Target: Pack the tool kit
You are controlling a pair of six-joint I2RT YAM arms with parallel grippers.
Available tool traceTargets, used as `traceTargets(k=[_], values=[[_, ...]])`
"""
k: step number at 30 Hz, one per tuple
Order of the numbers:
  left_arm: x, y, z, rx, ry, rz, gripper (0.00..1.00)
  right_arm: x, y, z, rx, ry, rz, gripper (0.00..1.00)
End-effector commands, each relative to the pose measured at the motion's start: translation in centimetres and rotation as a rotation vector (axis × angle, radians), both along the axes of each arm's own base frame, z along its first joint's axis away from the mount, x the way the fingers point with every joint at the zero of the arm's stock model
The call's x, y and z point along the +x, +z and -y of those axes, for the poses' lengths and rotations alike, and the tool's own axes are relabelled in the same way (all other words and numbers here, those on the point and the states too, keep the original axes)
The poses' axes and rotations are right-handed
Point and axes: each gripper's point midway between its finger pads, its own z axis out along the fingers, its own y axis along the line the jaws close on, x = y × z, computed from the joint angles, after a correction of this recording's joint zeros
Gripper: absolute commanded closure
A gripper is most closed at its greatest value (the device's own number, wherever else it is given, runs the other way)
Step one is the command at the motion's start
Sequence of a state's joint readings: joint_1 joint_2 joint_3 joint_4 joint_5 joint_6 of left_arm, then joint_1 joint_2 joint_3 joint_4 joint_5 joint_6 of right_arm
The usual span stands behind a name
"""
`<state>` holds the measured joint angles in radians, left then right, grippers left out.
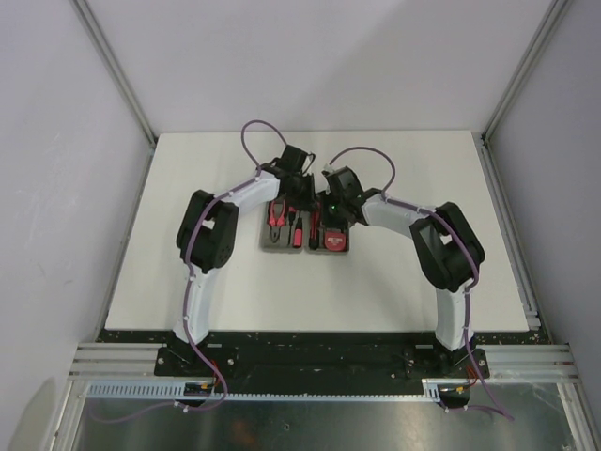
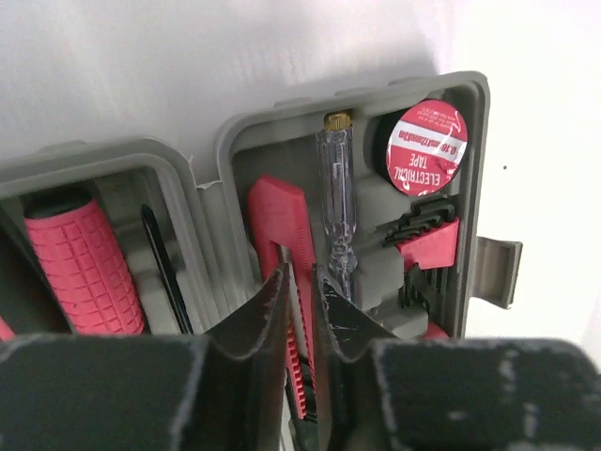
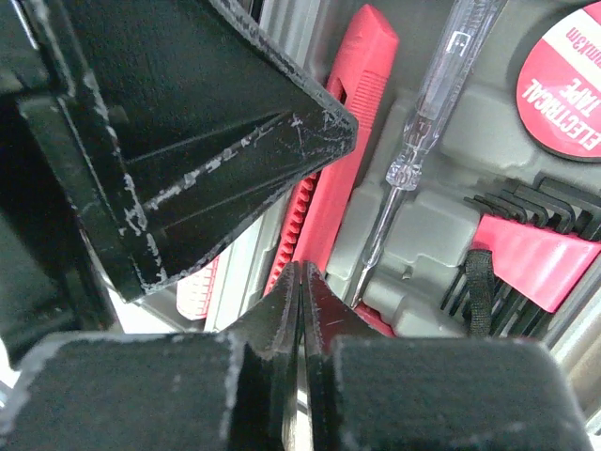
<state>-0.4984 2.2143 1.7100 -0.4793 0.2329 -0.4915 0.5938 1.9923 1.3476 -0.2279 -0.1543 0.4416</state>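
The grey tool kit case lies open mid-table, with red pliers in its left half. My left gripper hovers over the right half with its jaws a narrow gap apart. A red utility knife lying in its recess shows through that gap; I cannot tell whether the jaws touch it. In the right wrist view the left gripper's finger reaches the knife. My right gripper is shut on nothing, its tip near the knife's lower end and the clear tester screwdriver.
The right half also holds a roll of electrical tape and hex keys in a red holder. A ribbed red handle and a black shaft lie in the left half. The case latch sticks out to the right. White walls enclose the table.
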Motion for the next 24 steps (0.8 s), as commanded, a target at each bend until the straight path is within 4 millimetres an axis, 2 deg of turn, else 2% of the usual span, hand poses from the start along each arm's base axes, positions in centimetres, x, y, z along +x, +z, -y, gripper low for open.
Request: traceTargets(k=[1, 10, 24], values=[[-1.8, -1.8, -0.5, 0.07, -0.034, -0.036, 0.85, -3.0, -7.5, 3.9, -0.237, -0.038, -0.151, 0.98], [-2.4, -2.4, -0.1, 0.09, -0.048, -0.039, 0.99, -3.3, -9.0, 5.0, -0.347, -0.052, -0.173, 1.0], [-4.8, -5.0, -0.9, 0.118, -0.016, -0.148, 1.0, -4.1, -10.7, 6.3, -0.446, -0.087, -0.217, 1.0]])
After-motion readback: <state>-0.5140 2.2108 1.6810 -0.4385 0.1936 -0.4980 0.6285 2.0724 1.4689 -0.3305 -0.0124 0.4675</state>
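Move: Just under the left fingertips lies the red utility knife, set along the hinge side of the case; its middle is about 3 cm back and 1 cm below them. The clear tester lies about 2 cm to the left hand's right and 1 cm ahead, the electrical tape some 5 cm right and 2 cm ahead. From the right fingertips the knife's middle is about 2 cm ahead and 1 cm lower, the red-held hex keys 3 cm ahead and 6 cm right. Closing its partly open fingers fully over the far part of the knife, the left hand stays nearly in place, then presses its shut tips down about half a centimetre. The right hand, fingers already all but shut, creeps about 1 cm forward along the knife, then also presses down on it some 1 cm, its wrist turning slightly. ##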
